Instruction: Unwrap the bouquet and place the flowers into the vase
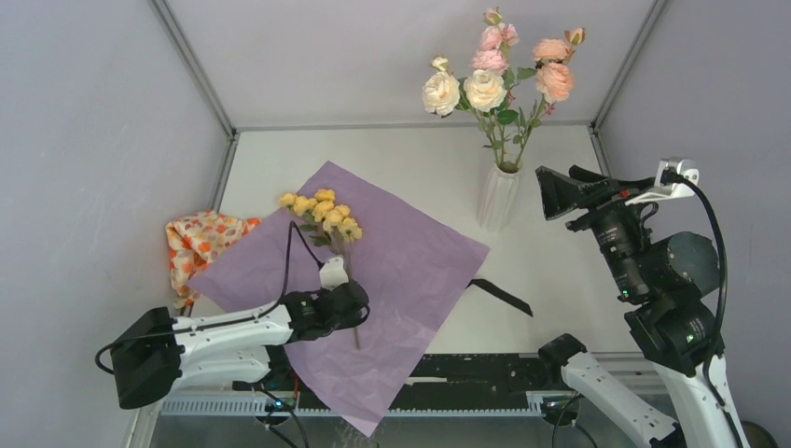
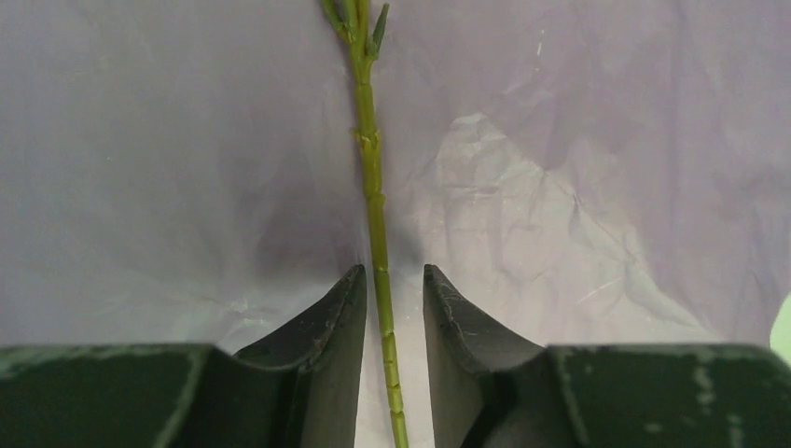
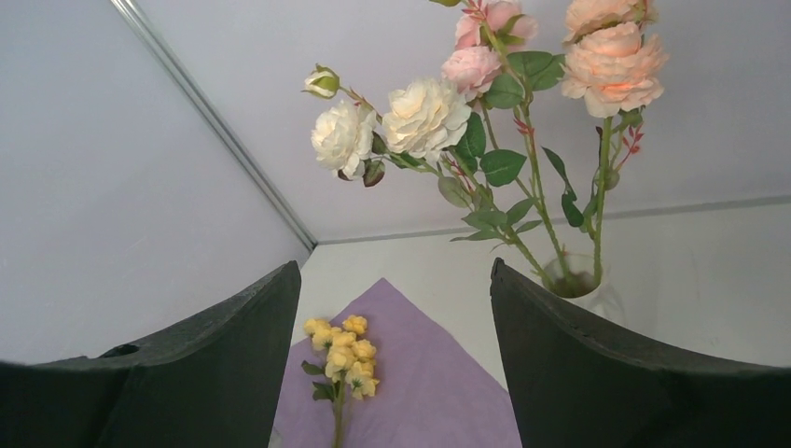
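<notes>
The bouquet lies unwrapped: its lilac paper point(image 1: 410, 252) is spread flat on the table. One of the flowers, a yellow sprig point(image 1: 322, 213), lies on the paper, its green stem point(image 2: 371, 187) running between the fingers of my left gripper point(image 2: 394, 270). The jaws stand a little apart with a gap on each side of the stem. The cream, pink and peach flowers point(image 1: 485, 89) stand in the white ribbed vase point(image 1: 497, 196) at the back. My right gripper point(image 3: 394, 265) hovers wide open and empty to the right of the vase, facing the vase mouth point(image 3: 574, 280) and the sprig point(image 3: 343, 350).
A black ribbon point(image 1: 501, 296) lies on the table right of the paper. An orange floral-patterned cloth point(image 1: 201, 245) is bunched against the left wall. Grey walls close the table on three sides. The paper's near corner hangs over the front edge.
</notes>
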Available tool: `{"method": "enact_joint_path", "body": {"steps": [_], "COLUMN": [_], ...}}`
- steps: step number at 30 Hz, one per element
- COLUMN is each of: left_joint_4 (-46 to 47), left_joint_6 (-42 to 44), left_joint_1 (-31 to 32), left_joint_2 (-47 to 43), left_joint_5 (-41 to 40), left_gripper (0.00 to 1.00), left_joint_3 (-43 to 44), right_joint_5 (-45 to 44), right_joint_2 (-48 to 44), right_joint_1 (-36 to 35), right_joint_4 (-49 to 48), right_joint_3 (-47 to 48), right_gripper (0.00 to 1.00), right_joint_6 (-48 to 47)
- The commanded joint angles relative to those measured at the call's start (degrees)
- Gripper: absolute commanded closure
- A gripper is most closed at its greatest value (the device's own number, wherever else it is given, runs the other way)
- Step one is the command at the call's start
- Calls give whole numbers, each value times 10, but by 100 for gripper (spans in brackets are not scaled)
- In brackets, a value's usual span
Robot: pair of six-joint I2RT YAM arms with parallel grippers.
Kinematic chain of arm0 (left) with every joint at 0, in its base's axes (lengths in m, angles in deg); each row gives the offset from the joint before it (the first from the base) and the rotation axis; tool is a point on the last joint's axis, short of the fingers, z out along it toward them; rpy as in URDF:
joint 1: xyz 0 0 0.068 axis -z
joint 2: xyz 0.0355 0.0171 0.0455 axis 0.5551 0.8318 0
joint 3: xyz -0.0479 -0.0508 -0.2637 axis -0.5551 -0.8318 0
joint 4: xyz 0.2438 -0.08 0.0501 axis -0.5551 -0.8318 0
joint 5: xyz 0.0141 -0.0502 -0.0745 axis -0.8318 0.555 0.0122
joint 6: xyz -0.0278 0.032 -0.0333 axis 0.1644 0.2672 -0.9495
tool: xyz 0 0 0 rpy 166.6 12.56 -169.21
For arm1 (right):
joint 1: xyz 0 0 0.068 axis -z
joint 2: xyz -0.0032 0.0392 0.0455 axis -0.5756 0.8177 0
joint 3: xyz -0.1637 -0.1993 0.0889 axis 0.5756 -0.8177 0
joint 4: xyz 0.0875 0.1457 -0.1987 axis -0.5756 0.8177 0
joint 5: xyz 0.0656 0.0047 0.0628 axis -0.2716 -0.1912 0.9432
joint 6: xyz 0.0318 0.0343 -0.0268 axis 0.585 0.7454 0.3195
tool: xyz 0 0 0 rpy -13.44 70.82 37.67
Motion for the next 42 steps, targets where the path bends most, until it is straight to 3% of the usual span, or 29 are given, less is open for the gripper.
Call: {"method": "enact_joint_path", "body": {"steps": [1, 4, 9, 16, 18, 24, 30, 36, 42], "left_joint_4": [47, 69, 87, 109, 97, 33, -52, -101, -101], "left_joint_6": [8, 10, 14, 23, 22, 13, -1, -10, -16], "left_joint_1": [-3, -3, -3, -3, -3, -2, 0, -1, 0], "left_joint_2": [33, 55, 87, 100, 91, -9, -148, -265, -294], "left_joint_5": [44, 57, 68, 76, 73, 48, 28, 21, 27], "left_gripper": [66, 69, 83, 99, 100, 100, 100, 100, 100], "left_joint_3": [2, 1, 3, 3, 4, 4, 4, 2, -3], "right_joint_5": [5, 11, 30, -5, -20, -84, -118, -59, 48], "right_joint_2": [-7, -4, 1, 17, 24, 67, 128, 213, 340], "right_joint_1": [-10, -15, -42, -135, -167, -284, -356, -372, -373], "right_joint_4": [-13, -19, -30, -30, -34, -56, -96, -149, -236], "right_joint_3": [-8, -15, -34, -53, -61, -98, -144, -195, -206], "right_gripper": [18, 18, 18, 19, 19, 19, 18, 15, 14], "right_joint_6": [19, 26, 40, 32, 29, 27, 66, 158, 221]}}
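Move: The yellow flowers lie on the purple paper with their stem between the left hand's part-open fingertips. Their middle is about 13 cm ahead of that hand and 4 cm to its left, only a centimetre lower. From the right hand the flowers are roughly 39 cm left, 7 cm ahead and 45 cm below. The vase stands some 21 cm ahead of the right hand, 2 cm left and 34 cm down; the black ribbon is almost straight beneath it, about 46 cm down. The yellow flowers' stem is pushed rightward by the left fingers, which slide level about 5 cm while closing fully, then rise about 8 cm and draw back left, shut on nothing and rolling left side down. The wide-open right hand sweeps left and down towards the flowers, about 25 cm each way, tipping down and turning counter-clockwise. ##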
